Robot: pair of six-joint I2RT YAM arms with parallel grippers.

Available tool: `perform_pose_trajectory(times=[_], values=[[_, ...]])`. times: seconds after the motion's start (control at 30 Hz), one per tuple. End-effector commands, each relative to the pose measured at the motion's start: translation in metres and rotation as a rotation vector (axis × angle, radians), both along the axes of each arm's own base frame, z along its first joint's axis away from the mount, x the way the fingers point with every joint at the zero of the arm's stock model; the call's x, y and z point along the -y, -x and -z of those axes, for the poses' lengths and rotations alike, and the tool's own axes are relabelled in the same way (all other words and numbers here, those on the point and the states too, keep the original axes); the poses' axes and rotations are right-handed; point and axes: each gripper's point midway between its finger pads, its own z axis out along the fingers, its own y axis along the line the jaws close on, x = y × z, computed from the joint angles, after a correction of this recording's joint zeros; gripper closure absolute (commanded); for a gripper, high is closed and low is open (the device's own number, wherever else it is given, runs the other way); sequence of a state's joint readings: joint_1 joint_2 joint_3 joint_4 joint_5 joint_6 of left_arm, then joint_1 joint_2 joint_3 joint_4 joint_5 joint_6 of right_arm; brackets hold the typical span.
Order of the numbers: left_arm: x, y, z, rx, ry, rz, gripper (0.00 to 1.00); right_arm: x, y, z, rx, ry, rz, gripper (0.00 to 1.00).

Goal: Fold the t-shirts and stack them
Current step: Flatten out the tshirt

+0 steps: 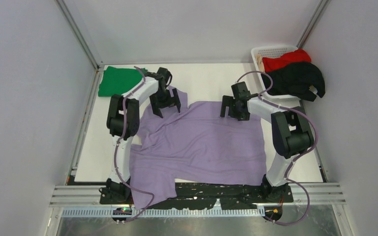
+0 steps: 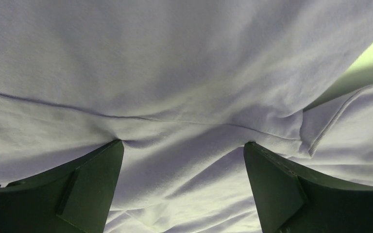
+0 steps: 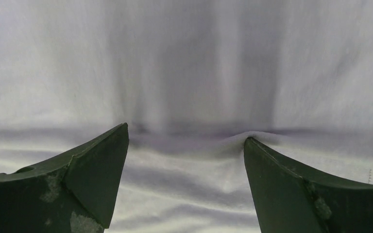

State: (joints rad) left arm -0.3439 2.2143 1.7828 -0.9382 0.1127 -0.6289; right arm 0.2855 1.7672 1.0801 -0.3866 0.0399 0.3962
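Observation:
A lavender t-shirt point(image 1: 202, 142) lies spread and rumpled across the table, one corner hanging over the near edge. My left gripper point(image 1: 166, 105) is open, its tips pressed down on the shirt's far left part; the fabric point(image 2: 184, 97) fills its wrist view between wide-apart fingers point(image 2: 92, 179). My right gripper point(image 1: 234, 109) is open at the shirt's far right edge, tips on the cloth point(image 3: 184, 170), with the fingers point(image 3: 97, 170) wide apart. A folded green t-shirt point(image 1: 119, 81) lies at the far left. A red shirt point(image 1: 285, 60) and a black shirt point(image 1: 298, 79) lie in the basket.
The white lattice basket point(image 1: 270, 50) stands at the far right corner, the black shirt spilling over its right rim. Grey walls enclose the table on three sides. The white tabletop point(image 1: 206, 81) shows beyond the lavender shirt.

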Motion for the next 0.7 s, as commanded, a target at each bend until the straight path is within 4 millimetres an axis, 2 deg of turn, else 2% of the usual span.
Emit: perform_pose_trajectory(times=[0.0, 0.03, 0.07, 0.1, 0.2, 0.23, 0.3, 0.33, 0.37, 0.4, 0.43, 0.47, 0.5, 0.53, 0.57, 0.6, 0.63, 0.67], values=[[-0.006, -0.019, -0.003, -0.066, 0.056, -0.091, 0.01, -0.002, -0.025, 0.006, -0.011, 0.02, -0.027, 0.04], [-0.007, -0.025, -0.003, -0.068, 0.069, -0.102, 0.01, -0.002, -0.035, 0.0, 0.007, 0.012, -0.025, 0.04], [-0.01, -0.033, -0.005, -0.068, 0.088, -0.121, 0.01, -0.002, -0.036, 0.004, -0.01, 0.011, -0.029, 0.04], [-0.008, -0.04, -0.008, -0.068, 0.124, -0.134, 0.01, -0.006, -0.047, -0.004, 0.008, -0.02, -0.034, 0.04], [-0.008, -0.07, -0.012, -0.032, 0.215, -0.197, 0.01, -0.01, -0.062, 0.001, -0.017, -0.074, -0.042, 0.04], [-0.007, -0.081, -0.014, -0.018, 0.255, -0.213, 0.01, -0.011, -0.073, -0.006, 0.001, -0.099, -0.042, 0.04], [-0.004, -0.1, -0.011, -0.014, 0.325, -0.251, 0.01, -0.011, -0.087, -0.001, -0.007, -0.121, -0.038, 0.04], [-0.002, -0.109, -0.01, -0.008, 0.352, -0.263, 0.01, -0.013, -0.098, -0.009, 0.016, -0.134, -0.043, 0.04], [-0.001, -0.117, -0.011, 0.001, 0.379, -0.275, 0.01, -0.011, -0.102, -0.002, 0.007, -0.135, -0.04, 0.04], [0.001, -0.126, -0.013, 0.018, 0.401, -0.286, 0.01, -0.013, -0.114, -0.011, 0.033, -0.145, -0.043, 0.04], [0.001, -0.135, -0.014, 0.036, 0.418, -0.303, 0.01, -0.011, -0.119, -0.004, 0.023, -0.144, -0.039, 0.04], [-0.001, -0.143, -0.016, 0.058, 0.432, -0.329, 0.01, -0.012, -0.131, -0.014, 0.05, -0.148, -0.04, 0.04], [-0.002, -0.15, -0.016, 0.073, 0.446, -0.352, 0.01, -0.009, -0.135, -0.007, 0.038, -0.145, -0.034, 0.04], [-0.003, -0.157, -0.016, 0.089, 0.46, -0.381, 0.01, -0.007, -0.146, -0.016, 0.062, -0.148, -0.026, 0.04], [-0.007, -0.165, -0.017, 0.107, 0.474, -0.411, 0.01, -0.005, -0.15, -0.01, 0.054, -0.149, -0.017, 0.04], [-0.009, -0.173, -0.017, 0.128, 0.482, -0.435, 0.01, -0.001, -0.159, -0.017, 0.074, -0.153, -0.006, 0.04], [-0.014, -0.18, -0.018, 0.148, 0.482, -0.462, 0.01, 0.001, -0.163, -0.012, 0.068, -0.154, 0.004, 0.04], [-0.018, -0.188, -0.02, 0.17, 0.48, -0.485, 0.01, 0.006, -0.171, -0.018, 0.084, -0.15, 0.019, 0.04]])
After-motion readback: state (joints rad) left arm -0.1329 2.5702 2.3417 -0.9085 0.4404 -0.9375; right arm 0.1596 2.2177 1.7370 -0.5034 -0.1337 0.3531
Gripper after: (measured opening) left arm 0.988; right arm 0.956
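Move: Both open hands already rest their fingertips on the far part of the purple t-shirt. Its middle lies about 26 cm back and 18 cm right of the left hand, and about 24 cm back and 22 cm left of the right hand, some 1 cm below both. From the left hand, the folded green t-shirt is about 14 cm ahead and 28 cm left; from the right hand, the basket is around 22 cm ahead and 35 cm right. Forward together, low over the table, both wide-open hands drag the purple t-shirt out by some 15 cm, rising only a centimetre or two. The left hand turns about 20 degrees counter-clockwise and rolls its right side up, so its left finger keeps pressing the cloth while the right one seems to lift clear; the right hand's right finger goes on pressing a crease into the fabric. ##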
